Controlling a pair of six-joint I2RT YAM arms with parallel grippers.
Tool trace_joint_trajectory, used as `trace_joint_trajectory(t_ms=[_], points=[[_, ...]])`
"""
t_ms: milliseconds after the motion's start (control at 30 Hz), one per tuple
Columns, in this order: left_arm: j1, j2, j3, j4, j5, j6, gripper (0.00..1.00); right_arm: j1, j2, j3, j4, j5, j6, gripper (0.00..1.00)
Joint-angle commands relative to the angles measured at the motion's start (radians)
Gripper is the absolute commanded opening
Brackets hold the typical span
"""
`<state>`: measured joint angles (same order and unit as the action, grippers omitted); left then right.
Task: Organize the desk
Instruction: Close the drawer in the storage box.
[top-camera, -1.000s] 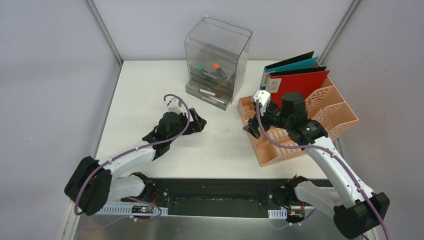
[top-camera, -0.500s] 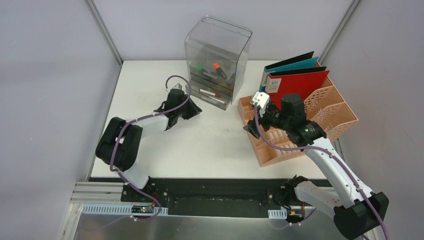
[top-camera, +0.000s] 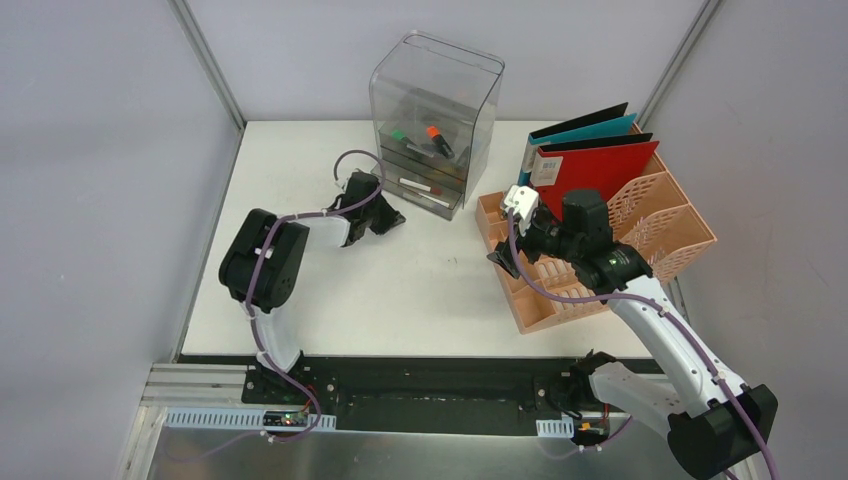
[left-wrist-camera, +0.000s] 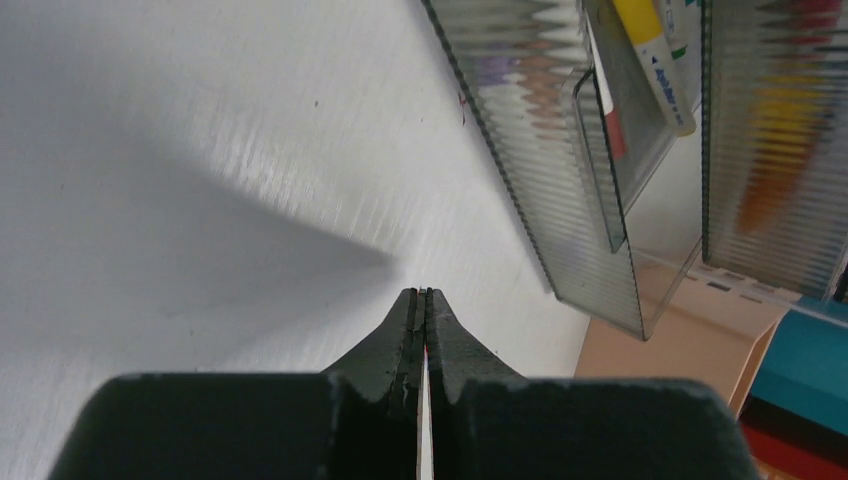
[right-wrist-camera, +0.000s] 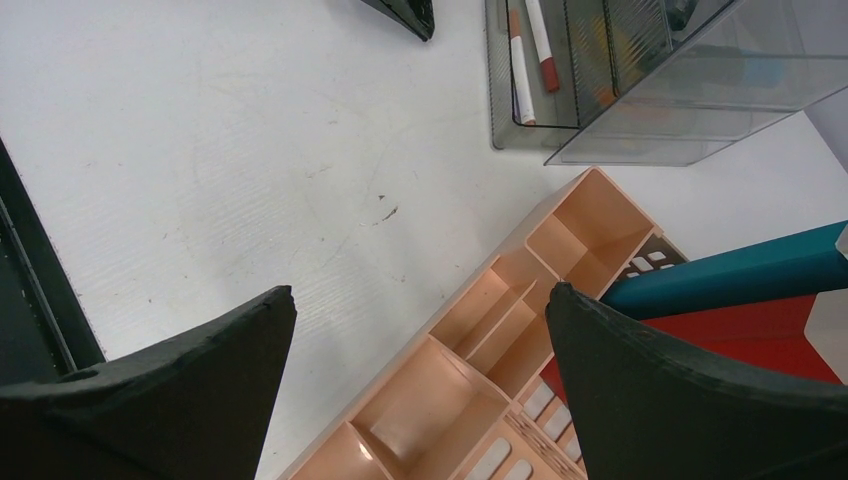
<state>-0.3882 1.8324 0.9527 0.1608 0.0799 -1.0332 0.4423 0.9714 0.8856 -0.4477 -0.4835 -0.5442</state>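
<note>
The white desk (top-camera: 300, 170) carries a clear grey drawer box (top-camera: 435, 120) at the back and a peach file rack (top-camera: 640, 230) on the right. My left gripper (top-camera: 385, 222) rests low over the desk (left-wrist-camera: 200, 150), just left of the box's lower open drawer (left-wrist-camera: 560, 150). Its jaws are shut tip to tip (left-wrist-camera: 424, 292), and I see nothing held between them. My right gripper (top-camera: 503, 257) hovers over the rack's front compartments (right-wrist-camera: 470, 390), wide open and empty (right-wrist-camera: 420, 290).
Red (top-camera: 600, 165) and teal (top-camera: 585, 130) folders stand in the rack's back slots. Markers lie in the box's drawers (right-wrist-camera: 545, 40), a yellow one (left-wrist-camera: 655, 60) among them. Grey walls frame the desk; its black front edge (top-camera: 430, 385) holds both arm bases.
My left arm has swung away from mid-desk toward the drawer box, its elbow folding up, and its jaws went from open to shut. The right arm has barely moved.
</note>
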Motion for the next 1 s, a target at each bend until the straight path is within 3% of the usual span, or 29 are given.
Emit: trace_joint_trajectory(t_ms=[0, 967], points=[[0.016, 0.036, 0.060, 0.079, -0.004, -0.044, 0.00, 0.000, -0.027, -0.004, 0.042, -0.013, -0.018, 1.00], [0.093, 0.288, 0.072, 0.417, 0.167, -0.220, 0.00, 0.000, -0.020, -0.013, 0.036, -0.041, -0.037, 1.00]])
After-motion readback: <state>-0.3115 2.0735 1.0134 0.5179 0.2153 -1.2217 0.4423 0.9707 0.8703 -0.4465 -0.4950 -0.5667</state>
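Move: The open drawer's front panel lies about 7 cm ahead of the left hand and 3 cm to its right, at nearly fingertip height. The markers inside are around 9 cm ahead and 4 cm right. The storage box's middle is roughly 16 cm ahead, 6 cm right and 10 cm up. From the idle right hand, the drawer front lies some 21 cm ahead, 17 cm left and 18 cm below. Forward and fairly steadily, the left hand travels about 6 cm low over the table towards the open drawer's front, sinking slightly on the way. Its fingers stay shut and slanted downward while the wrist rolls some 15 degrees, left side dipping. The fingertips end right up at the lower part of the drawer front; firm contact can't be made out. ##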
